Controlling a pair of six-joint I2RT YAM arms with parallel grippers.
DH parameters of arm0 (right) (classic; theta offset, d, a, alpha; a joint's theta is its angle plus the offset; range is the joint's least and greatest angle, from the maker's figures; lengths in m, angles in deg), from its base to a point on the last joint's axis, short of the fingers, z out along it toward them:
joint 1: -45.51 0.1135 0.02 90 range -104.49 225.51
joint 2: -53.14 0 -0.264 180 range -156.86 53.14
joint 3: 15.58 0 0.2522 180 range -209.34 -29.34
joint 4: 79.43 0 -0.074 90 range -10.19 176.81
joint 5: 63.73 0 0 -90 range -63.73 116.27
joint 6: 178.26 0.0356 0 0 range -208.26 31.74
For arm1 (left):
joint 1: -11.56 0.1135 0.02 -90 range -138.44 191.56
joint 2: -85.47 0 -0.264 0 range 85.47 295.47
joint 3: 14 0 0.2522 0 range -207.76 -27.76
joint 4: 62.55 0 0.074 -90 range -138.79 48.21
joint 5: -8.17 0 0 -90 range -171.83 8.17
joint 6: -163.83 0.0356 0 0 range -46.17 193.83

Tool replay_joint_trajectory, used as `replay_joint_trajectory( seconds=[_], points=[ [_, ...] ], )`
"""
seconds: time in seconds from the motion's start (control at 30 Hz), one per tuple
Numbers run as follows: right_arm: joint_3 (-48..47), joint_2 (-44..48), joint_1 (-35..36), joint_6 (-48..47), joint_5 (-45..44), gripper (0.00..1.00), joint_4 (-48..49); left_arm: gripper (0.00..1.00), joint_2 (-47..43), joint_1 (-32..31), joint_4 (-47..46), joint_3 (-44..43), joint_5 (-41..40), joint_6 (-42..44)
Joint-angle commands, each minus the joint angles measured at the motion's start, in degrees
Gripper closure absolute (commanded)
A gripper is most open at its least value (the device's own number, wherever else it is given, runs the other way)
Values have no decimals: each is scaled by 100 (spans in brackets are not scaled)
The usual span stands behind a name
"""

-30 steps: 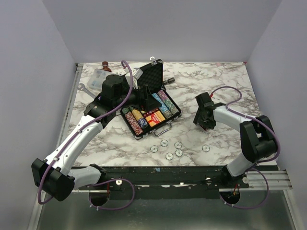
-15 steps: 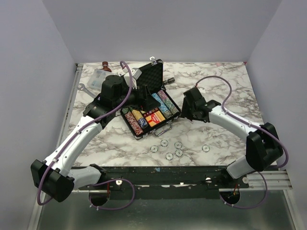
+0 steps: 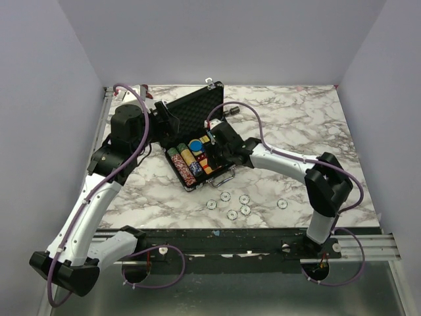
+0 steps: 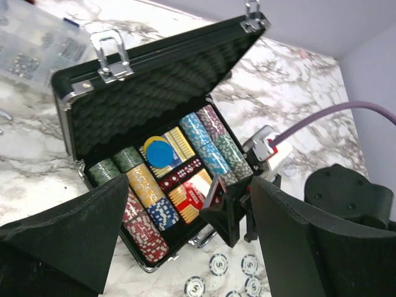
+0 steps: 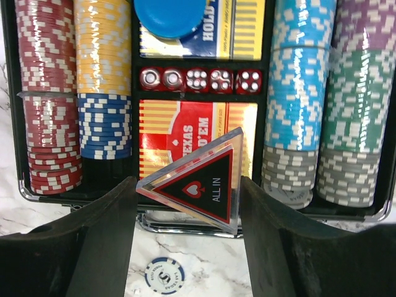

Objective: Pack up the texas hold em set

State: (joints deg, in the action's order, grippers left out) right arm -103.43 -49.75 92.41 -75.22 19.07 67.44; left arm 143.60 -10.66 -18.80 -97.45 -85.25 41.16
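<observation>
The black briefcase (image 3: 227,172) of the texas hold em set lies open, its foam lid (image 4: 154,86) propped up. Inside are multicoloured chip rows (image 5: 102,68), a blue disc (image 5: 170,15), red dice (image 5: 201,80) and a red-yellow card box (image 5: 185,127). My right gripper (image 5: 189,192) is shut on a clear triangular "ALL IN" marker (image 5: 201,182) over the case's front edge, by the handle. My left gripper (image 4: 189,204) stands open above the case's left rear, holding nothing. Loose pale chips (image 3: 231,214) lie on the marble in front of the case.
A clear plastic box (image 4: 31,49) sits behind the lid at the far left. A small dark object (image 3: 231,110) lies right of the lid. Grey walls enclose the marble table (image 3: 309,125) on three sides.
My right arm has swung left across the table and now holds the triangular marker over the case. My left arm has pulled back to the left, uncovering the case's inside.
</observation>
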Motion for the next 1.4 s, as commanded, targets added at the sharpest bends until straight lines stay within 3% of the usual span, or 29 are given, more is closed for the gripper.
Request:
replay_joint_trajectory(
  seconds=[0.0,0.53,0.63,0.8,1.0,1.23,1.37],
  points=[
    [-246,-218,22,-815,264,59,215,21,6,104,220,0,-591,-188],
    [-573,-992,100,-1847,481,39,28,21,132,126,-95,200,-161,-28],
    [-533,-969,149,-1879,477,33,-81,21,150,130,-137,238,-97,-29],
    [-35,-359,153,-1627,860,10,259,20,169,157,-208,282,15,-21],
    [798,819,156,-630,887,6,733,20,189,156,-366,400,235,58],
    [2722,2715,153,1421,-763,8,1032,20,296,152,-934,685,1340,64],
    [3484,3752,145,2561,-1879,8,401,20,556,48,-1136,719,1863,79]
  ],
)
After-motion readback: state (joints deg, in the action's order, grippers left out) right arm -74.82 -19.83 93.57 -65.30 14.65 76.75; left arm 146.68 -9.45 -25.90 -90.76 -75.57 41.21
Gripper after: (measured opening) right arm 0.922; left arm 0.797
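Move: The Texas Hold'em card deck, where the held "ALL IN" triangle is to go, lies about 1 cm ahead and 2 cm left of the right hand, 5 cm below. At similar depth, the blue disc is some 8 cm ahead and 8 left, the blue-grey chip row 8 ahead and 2 right, and the case handle about 5 back and 2 right. From the high left hand, the deck is roughly 3 cm ahead, 13 right and 28 down. The "ALL IN" triangle, still pinched by the right fingers, is lowered about 4 cm onto the deck while the hand turns some 15 degrees counter-clockwise; the fingers then open and let go. The emptied right hand lifts and backs out to the right past the case handle, turning back clockwise. Meanwhile the left hand sinks about 4 cm over the case, drifting right at the end. ##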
